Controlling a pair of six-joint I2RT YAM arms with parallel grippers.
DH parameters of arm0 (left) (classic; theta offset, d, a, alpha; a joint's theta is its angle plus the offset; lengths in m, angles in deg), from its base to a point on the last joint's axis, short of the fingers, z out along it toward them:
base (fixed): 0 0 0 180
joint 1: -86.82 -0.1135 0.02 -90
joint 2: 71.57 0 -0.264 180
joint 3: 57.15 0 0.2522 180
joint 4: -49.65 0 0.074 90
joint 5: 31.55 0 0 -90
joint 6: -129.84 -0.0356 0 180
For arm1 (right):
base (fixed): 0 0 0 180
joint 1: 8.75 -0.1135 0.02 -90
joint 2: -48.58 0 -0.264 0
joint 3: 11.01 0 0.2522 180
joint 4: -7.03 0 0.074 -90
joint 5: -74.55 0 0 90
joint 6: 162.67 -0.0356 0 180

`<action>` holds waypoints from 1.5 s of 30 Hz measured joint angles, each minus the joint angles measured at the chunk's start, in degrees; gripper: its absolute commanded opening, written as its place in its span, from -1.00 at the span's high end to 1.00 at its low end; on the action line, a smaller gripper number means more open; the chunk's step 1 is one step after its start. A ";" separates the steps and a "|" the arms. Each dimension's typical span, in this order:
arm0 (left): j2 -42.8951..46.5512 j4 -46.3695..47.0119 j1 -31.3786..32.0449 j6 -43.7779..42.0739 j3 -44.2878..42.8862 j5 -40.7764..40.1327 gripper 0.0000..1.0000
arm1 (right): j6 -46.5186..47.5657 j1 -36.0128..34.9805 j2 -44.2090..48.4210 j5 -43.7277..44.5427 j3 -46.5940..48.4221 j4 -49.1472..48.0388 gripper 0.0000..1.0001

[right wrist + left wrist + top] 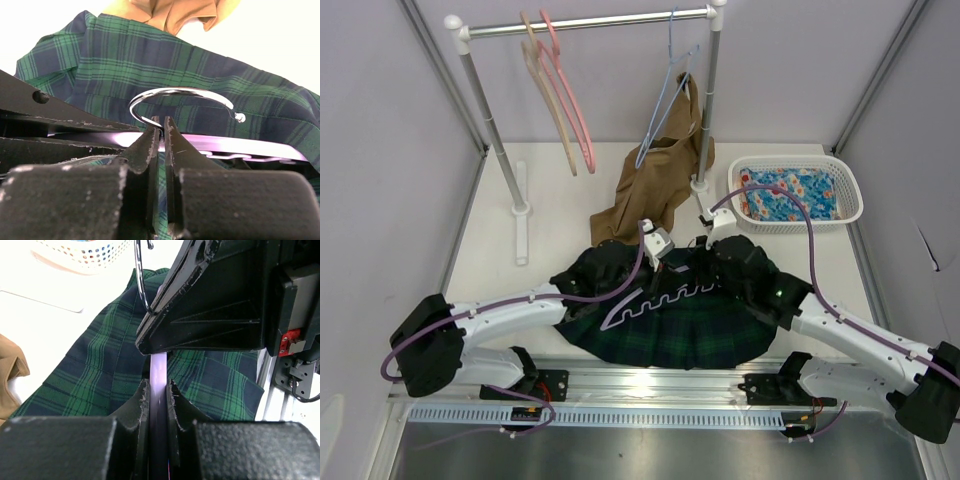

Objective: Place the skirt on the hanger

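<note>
The green and navy plaid skirt (670,335) lies spread on the table in front of both arms, and it fills the ground in both wrist views (95,365) (150,65). The pale lavender hanger (660,298) with its wavy bar is held up above it. My left gripper (159,385) (645,268) is shut on the hanger's lavender bar (159,367). My right gripper (161,122) (705,262) is shut at the foot of the hanger's chrome hook (180,92), just in front of the bar (240,145). A thin strip of plaid shows in the slit between its jaws.
A tan-brown garment (655,190) hangs from a thin blue hanger (670,90) on the rail (590,22) and touches the skirt's far edge. Pink and tan hangers (565,100) hang further left. A white basket (850,190) holding blue floral cloth (790,195) stands at the back right.
</note>
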 measured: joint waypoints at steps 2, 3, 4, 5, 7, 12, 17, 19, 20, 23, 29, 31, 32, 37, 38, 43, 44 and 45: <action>-0.02 -0.52 0.13 0.13 -0.28 -0.28 0.79 | 0.04 -0.09 0.02 0.24 -0.07 -0.04 1.00; -0.02 -0.76 0.15 0.26 -0.35 -0.33 0.64 | 0.09 -0.15 0.11 0.26 -0.17 -0.11 1.00; 0.00 -1.05 0.15 0.42 -0.46 -0.55 0.57 | 0.11 -0.17 0.35 0.26 -0.42 -0.26 1.00; 0.09 -1.46 0.17 0.52 -0.63 -0.79 0.50 | 0.13 -0.17 0.68 0.17 -0.70 -0.37 1.00; 0.55 -2.32 0.48 0.79 -1.07 -1.79 0.22 | 0.15 -0.31 1.55 0.35 -1.29 -0.61 1.00; 5.68 -6.45 0.48 1.60 -2.86 -7.10 -0.08 | -0.15 -0.11 3.23 2.03 -2.16 -0.20 1.00; 13.31 -12.96 0.39 4.20 -4.74 -17.35 -0.15 | -0.59 -0.09 3.30 3.30 -2.16 0.17 1.00; 15.56 -17.11 0.17 6.36 -5.66 -22.62 -0.13 | -0.74 -0.09 3.19 3.82 -2.16 0.22 1.00; 16.65 -19.65 -0.17 8.13 -6.03 -25.55 -0.13 | -0.87 -0.04 3.13 4.04 -2.16 0.24 1.00; 20.24 -28.13 -3.54 13.99 -6.19 -31.21 -0.15 | -1.22 0.20 3.08 4.44 -2.16 0.33 1.00; 25.40 -37.88 -9.86 21.62 -2.08 -32.76 -0.13 | -1.66 0.81 3.50 4.46 -2.16 0.33 1.00; 25.75 -39.93 -9.86 23.54 0.83 -31.45 -0.12 | -1.95 1.33 4.00 4.15 -2.14 0.35 1.00; 25.70 -40.76 -9.86 24.20 1.92 -30.73 -0.11 | -2.03 1.60 4.20 3.96 -2.16 0.35 1.00; 26.05 -43.17 -9.42 28.68 9.33 -27.74 -0.08 | -3.17 3.98 5.25 2.49 -2.12 0.33 1.00; 26.23 -43.47 -9.01 29.42 10.51 -27.34 -0.08 | -3.28 4.31 5.29 2.25 -2.10 0.31 1.00; 25.97 -43.06 -4.70 31.36 13.07 -27.39 -0.14 | -3.61 5.20 5.27 1.57 -1.99 0.37 1.00; 25.62 -42.45 -4.07 31.45 13.35 -27.52 -0.15 | -3.69 5.27 5.29 1.55 -1.97 0.35 1.00; 25.09 -41.72 -3.30 31.52 13.79 -27.67 -0.15 | -3.74 5.33 5.29 1.46 -1.90 0.37 1.00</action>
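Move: The left edge of the skirt's waist lies about 19 cm to the left of the left hand, 5 cm back and some 15 cm below. From the same hand, the left end of the held hanger is about 18 cm left and 13 cm back, and the brown garment some 18 cm ahead and 5 cm left. From the right hand, shut on the hanger at its hook, that skirt edge lies roughly 26 cm left and 10 cm back, 17 cm lower. Left hand frees the hanger, arcs up, about 18 cm left, then down towards the skirt's edge; right holds. ##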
